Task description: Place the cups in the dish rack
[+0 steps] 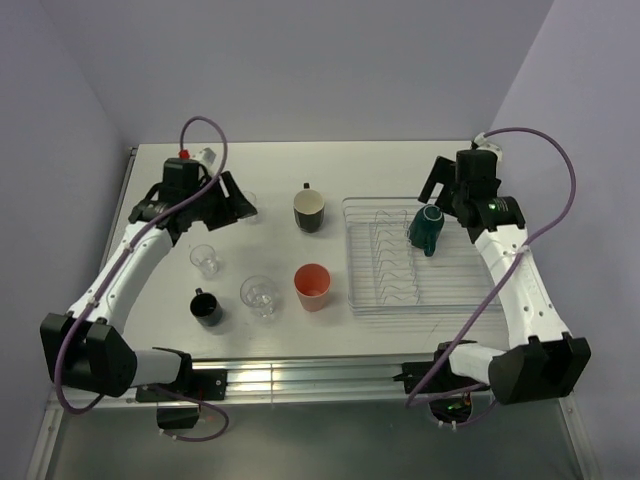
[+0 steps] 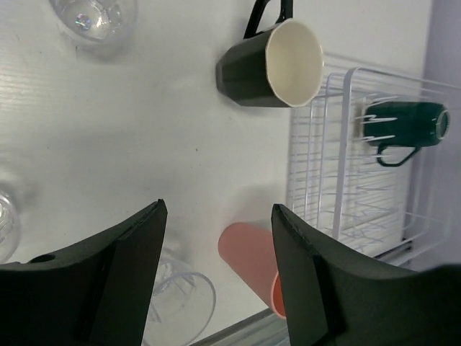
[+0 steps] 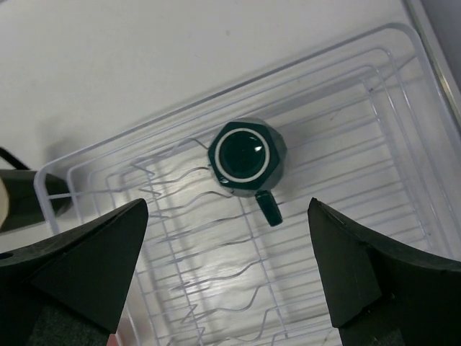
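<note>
The clear dish rack (image 1: 400, 300) (image 3: 403, 94) (image 2: 346, 180) stands at the right. A dark green mug (image 1: 427, 230) (image 3: 248, 155) (image 2: 403, 124) rests tilted among its prongs. My right gripper (image 1: 440, 198) (image 3: 227, 205) hangs open just above it, holding nothing. On the table are a cream-lined mug (image 1: 309, 210) (image 2: 270, 65), a salmon cup (image 1: 312, 286) (image 2: 248, 259), a black mug (image 1: 207, 307) and clear glasses (image 1: 205, 259) (image 1: 259, 295) (image 2: 180, 303). My left gripper (image 1: 234, 200) (image 2: 218, 209) is open and empty above the table, beside a third glass (image 2: 94, 14).
A metal rail (image 1: 250, 378) runs along the table's near edge between the arm bases. Lilac walls close in the back and both sides. Purple cables (image 1: 215, 135) loop off both wrists.
</note>
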Action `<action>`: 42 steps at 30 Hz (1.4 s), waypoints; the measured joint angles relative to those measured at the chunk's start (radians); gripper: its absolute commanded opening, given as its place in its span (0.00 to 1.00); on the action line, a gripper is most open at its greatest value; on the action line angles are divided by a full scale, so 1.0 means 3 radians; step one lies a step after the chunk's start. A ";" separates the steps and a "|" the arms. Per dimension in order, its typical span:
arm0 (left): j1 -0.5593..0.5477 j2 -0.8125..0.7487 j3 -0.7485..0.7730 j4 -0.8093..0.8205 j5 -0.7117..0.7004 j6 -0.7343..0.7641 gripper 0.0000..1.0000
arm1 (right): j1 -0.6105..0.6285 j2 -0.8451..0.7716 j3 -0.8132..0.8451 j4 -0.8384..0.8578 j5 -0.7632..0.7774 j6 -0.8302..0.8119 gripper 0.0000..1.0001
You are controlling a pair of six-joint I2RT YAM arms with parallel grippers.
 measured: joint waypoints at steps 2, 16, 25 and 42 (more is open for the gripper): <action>-0.0257 0.0130 0.0169 -0.0075 -0.0258 -0.0004 0.65 | 0.0086 -0.0123 0.0001 0.0000 -0.0029 0.0014 1.00; -0.0914 0.1659 0.1268 -0.0187 -0.1233 -0.0167 0.56 | 0.0703 -0.0284 0.0001 -0.0014 -0.0064 0.0130 1.00; -0.1110 0.1935 0.1570 -0.0223 -0.1396 -0.0219 0.56 | 0.0706 -0.0381 0.0001 -0.0027 -0.0058 0.0140 1.00; -0.1180 0.2431 0.1803 -0.0242 -0.1548 -0.0252 0.42 | 0.0706 -0.0418 0.0001 -0.0032 -0.0058 0.0137 1.00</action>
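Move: From the left hand, the dark cup with the cream inside stands about 11 cm ahead, 16 cm to the right and 16 cm below. A small clear glass stands some 15 cm to the left of that cup and about 1 cm farther out, and the orange cup is roughly 20 cm nearer the base and 1 cm farther right. The dish rack's middle lies about 27 cm right of the dark cup and 11 cm nearer. From the right hand, the dark cup is some 34 cm left, 10 cm ahead and 18 cm below. The left hand swings right and forward to the dark cup, then sinks in two stages with a brief easing between, some 12 cm right, 11 cm down and 10 cm forward in all, rolling about 20 degrees so its left side rises, while its fingers narrow partway to straddle the cup's left rim, one outside and one over the mouth. The empty right hand, wide open, draws clear of the green cup in the rack, about 7 cm left with a smaller rise and pull back, then all but waits. ##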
